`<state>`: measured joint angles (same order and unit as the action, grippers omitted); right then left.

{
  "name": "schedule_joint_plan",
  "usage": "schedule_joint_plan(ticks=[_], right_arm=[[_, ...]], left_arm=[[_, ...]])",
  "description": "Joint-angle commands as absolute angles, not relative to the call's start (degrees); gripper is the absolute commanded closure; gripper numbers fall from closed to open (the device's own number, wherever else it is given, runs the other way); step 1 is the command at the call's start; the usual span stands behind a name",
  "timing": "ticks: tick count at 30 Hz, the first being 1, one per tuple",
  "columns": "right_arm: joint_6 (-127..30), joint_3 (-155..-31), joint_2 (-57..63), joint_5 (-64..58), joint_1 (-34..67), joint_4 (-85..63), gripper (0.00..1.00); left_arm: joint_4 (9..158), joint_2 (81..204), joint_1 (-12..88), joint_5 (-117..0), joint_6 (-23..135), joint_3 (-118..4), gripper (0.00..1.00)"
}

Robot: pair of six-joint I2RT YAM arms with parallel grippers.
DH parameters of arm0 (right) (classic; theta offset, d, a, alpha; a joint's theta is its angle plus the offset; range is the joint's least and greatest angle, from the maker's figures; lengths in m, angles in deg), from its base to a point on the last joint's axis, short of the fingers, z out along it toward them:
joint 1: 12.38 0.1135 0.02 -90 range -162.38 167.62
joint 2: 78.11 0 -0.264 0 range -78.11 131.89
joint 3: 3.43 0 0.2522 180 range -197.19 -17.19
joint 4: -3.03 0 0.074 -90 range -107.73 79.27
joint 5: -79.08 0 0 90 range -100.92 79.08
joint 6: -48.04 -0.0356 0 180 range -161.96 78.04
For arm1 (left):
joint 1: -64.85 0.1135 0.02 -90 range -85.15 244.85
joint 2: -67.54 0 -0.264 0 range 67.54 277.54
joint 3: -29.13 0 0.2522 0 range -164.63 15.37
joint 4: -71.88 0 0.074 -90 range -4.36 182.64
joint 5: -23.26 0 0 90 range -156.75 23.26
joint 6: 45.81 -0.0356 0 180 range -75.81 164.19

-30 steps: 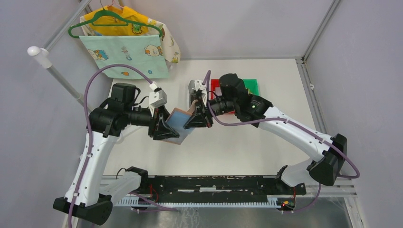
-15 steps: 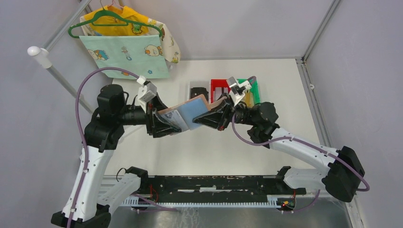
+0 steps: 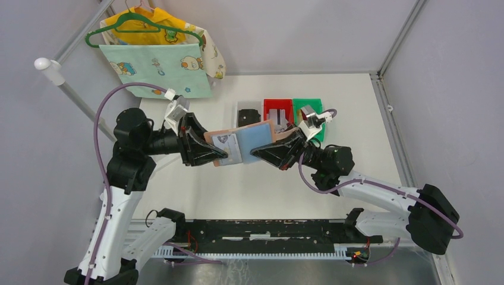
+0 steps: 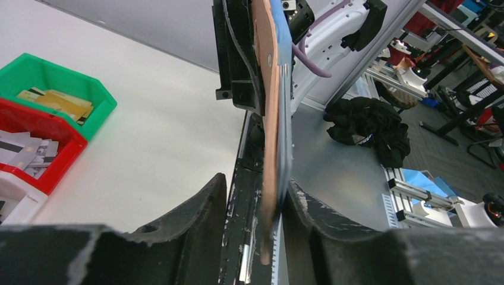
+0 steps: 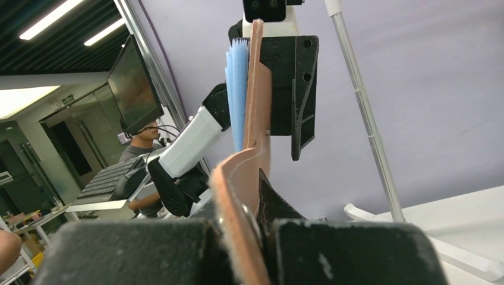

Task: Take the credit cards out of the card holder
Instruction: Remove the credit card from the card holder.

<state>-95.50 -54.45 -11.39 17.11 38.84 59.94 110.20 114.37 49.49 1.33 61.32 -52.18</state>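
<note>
The pinkish-tan card holder (image 3: 243, 144) hangs spread flat above the table between both grippers, its blue-grey inside (image 3: 257, 140) facing up. A pale printed credit card (image 3: 225, 143) shows in its left sleeve. My left gripper (image 3: 221, 155) stands open around the holder's left edge. In the left wrist view the card holder (image 4: 270, 119) rests against one finger of the left gripper (image 4: 257, 184), with a gap to the other. My right gripper (image 3: 268, 153) is shut on the right flap. The right wrist view shows the leather of the card holder (image 5: 257, 107) pinched in the right gripper (image 5: 249, 205).
A red bin (image 3: 277, 105) with pale cards and a green bin (image 3: 310, 107) with golden-tan items stand behind the holder, beside a black block (image 3: 248, 116). Printed cloths on a green hanger (image 3: 156, 54) and a white pole (image 3: 68, 88) are at the back left.
The right arm swung round toward the near right and the holder was spread flat and carried rightward. The left gripper's jaws loosened around the holder's edge.
</note>
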Motion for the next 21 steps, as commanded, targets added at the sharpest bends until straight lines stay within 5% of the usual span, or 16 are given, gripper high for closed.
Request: schedule_joint_plan(ticks=[1, 5, 10, 16, 21], right_arm=[[-98.1, -53.5, -12.5, 14.0, 40.3, 69.9, 1.0], [-98.8, -51.9, -11.7, 12.8, 41.3, 71.8, 1.0], [-96.9, -49.9, -13.3, 12.0, 40.8, 67.9, 0.62], [-86.2, -51.4, -19.4, 11.2, 38.8, 49.9, 0.29], [-77.4, -60.1, -18.8, 15.7, 37.3, 30.6, 0.24]], left_arm=[[103.9, 113.5, 49.4, 1.5, 67.7, -51.4, 0.6], [103.6, 113.5, 49.4, 1.5, 68.6, -51.5, 0.76], [109.4, 114.3, 49.4, -0.6, 64.6, -53.2, 0.93], [117.7, 116.4, 49.4, -1.1, 57.9, -56.0, 0.98], [126.4, 118.3, 49.4, -1.7, 48.4, -59.5, 0.98]])
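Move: The open card holder is still pinched by the right hand and stands between the left hand's half-open fingers, its middle some 4 cm right and 2 cm ahead of the left hand point, slightly above it. The credit card in its left page is about 1 cm right and 2 cm ahead. The red box lies far below, roughly 30 cm ahead and 18 cm right. From the right hand, the holder's middle is some 4 cm left, 2 cm ahead, slightly above. The left fingers close on the holder's left page and take a pinch while the right hand holds its own grip almost in place. Then the right fingers open wide and let go, that hand drifting about 2 cm forward and 2 cm down and turning some 10 degrees clockwise, while the left hand carries the holder about 2 cm down and 1 cm forward, tipping slightly. ##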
